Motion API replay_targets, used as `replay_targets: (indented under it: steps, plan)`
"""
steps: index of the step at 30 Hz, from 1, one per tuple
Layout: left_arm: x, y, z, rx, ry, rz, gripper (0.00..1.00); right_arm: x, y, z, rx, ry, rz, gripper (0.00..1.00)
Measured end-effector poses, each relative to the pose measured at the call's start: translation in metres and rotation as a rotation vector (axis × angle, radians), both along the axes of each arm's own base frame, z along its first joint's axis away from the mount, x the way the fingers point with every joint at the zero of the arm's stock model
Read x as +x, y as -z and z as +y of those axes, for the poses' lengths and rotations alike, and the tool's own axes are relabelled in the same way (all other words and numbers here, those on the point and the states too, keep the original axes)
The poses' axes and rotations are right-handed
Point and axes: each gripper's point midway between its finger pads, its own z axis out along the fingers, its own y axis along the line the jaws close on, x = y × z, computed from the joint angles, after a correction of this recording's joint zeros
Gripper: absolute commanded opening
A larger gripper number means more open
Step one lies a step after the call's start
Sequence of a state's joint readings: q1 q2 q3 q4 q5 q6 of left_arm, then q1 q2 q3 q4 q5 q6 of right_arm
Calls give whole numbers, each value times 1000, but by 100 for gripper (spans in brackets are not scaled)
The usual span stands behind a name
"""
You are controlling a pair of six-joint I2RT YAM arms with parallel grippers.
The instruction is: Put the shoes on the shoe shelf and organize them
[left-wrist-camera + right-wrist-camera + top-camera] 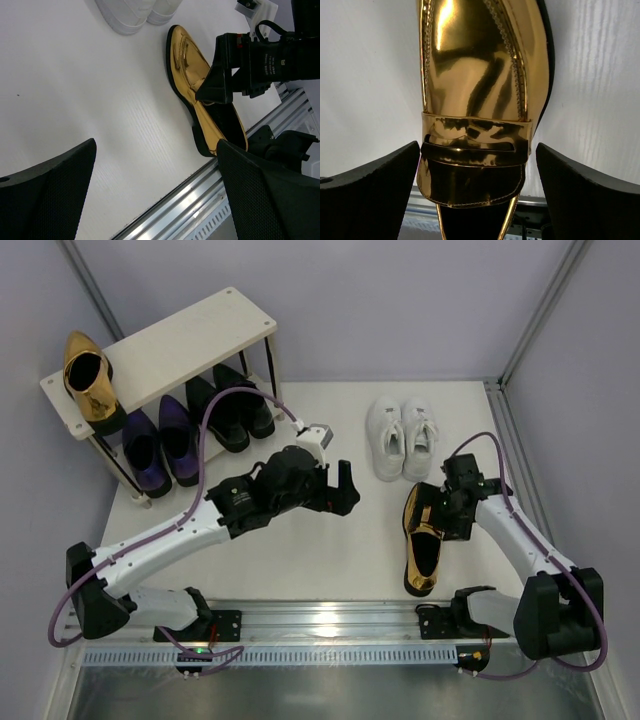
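The shoe shelf (pixel 190 335) stands at the back left. One gold loafer (pixel 88 380) sits on its top board's left end. On the lower tier are the purple pair (pixel 160 445) and the black pair (pixel 230 410). The white sneakers (pixel 403 437) stand side by side on the table. The other gold loafer (pixel 423 540) (pixel 475 75) (pixel 200 100) lies at the front right. My right gripper (pixel 428 518) (pixel 477 192) hangs open over its strap, one finger on each side, not touching. My left gripper (pixel 340 495) (pixel 157 200) is open and empty mid-table.
A metal rail (pixel 330 620) runs along the near table edge, just in front of the loafer's heel. Grey walls and frame posts (pixel 540 310) close the back and sides. The top board's right part is bare.
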State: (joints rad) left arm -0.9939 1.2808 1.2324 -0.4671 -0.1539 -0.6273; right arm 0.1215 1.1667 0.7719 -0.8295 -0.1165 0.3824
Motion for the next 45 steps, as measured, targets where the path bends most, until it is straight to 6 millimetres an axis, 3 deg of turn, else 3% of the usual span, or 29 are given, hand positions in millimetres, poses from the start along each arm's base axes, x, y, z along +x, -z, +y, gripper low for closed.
replay_targets:
  steps: [10,11,12,13,15,16,17,24,31,33,35,38,45]
  plan:
    - [-5,14,6,16,-17,21,100,-18,25,17,-17,-131,134,99]
    - [-5,13,8,13,-19,18,100,-19,26,16,-22,-133,139,94]
    - [-5,12,9,9,-21,15,100,-19,27,16,-26,-139,141,88]
    - [-6,12,10,8,-22,14,100,-19,28,16,-32,-145,144,69]
    - [-8,13,12,5,-24,15,100,-20,30,13,-47,-160,149,44]
    - [-8,14,14,6,-24,16,99,-21,30,11,-55,-161,151,15]
    - [-9,16,15,8,-25,19,100,-22,30,10,-58,-166,154,4]
    - [-13,25,21,14,-36,34,100,-26,20,30,-11,-252,117,4]
    - [-11,11,33,-9,-79,-3,100,-68,6,108,106,-516,121,4]
    - [-10,7,37,-13,-94,-14,100,-72,-1,129,146,-545,142,4]
    - [-9,5,41,-13,-106,-22,100,-60,-9,153,175,-547,152,4]
    - [-9,3,45,-10,-119,-27,100,-15,-19,191,188,-528,114,4]
    - [-10,7,56,17,-148,-22,100,140,-43,286,200,-473,-126,4]
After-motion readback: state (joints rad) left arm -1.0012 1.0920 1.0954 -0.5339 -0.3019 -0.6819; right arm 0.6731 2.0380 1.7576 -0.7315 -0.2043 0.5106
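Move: The remaining gold loafer sits right under the open right hand, which straddles its strap; the loafer's middle is about 5 cm back, 1 cm left and 5 cm down. Beyond its toe, the white sneakers stand about 18 cm ahead of the hand and 6 cm left; the shelf's near right leg is some 35 cm left, 21 cm ahead. From the left hand the loafer lies 20 cm right, 6 cm back, 23 cm down. The right hand eases about 3 cm down and 2 cm back, closes on the gold loafer's strap and tongue, then carries the loafer some 27 cm left towards the shelf, first drawing back 5 cm, then swinging about 20 cm forward, rising 7 cm and turning counter-clockwise. The open, empty left hand drifts 5 cm left. ##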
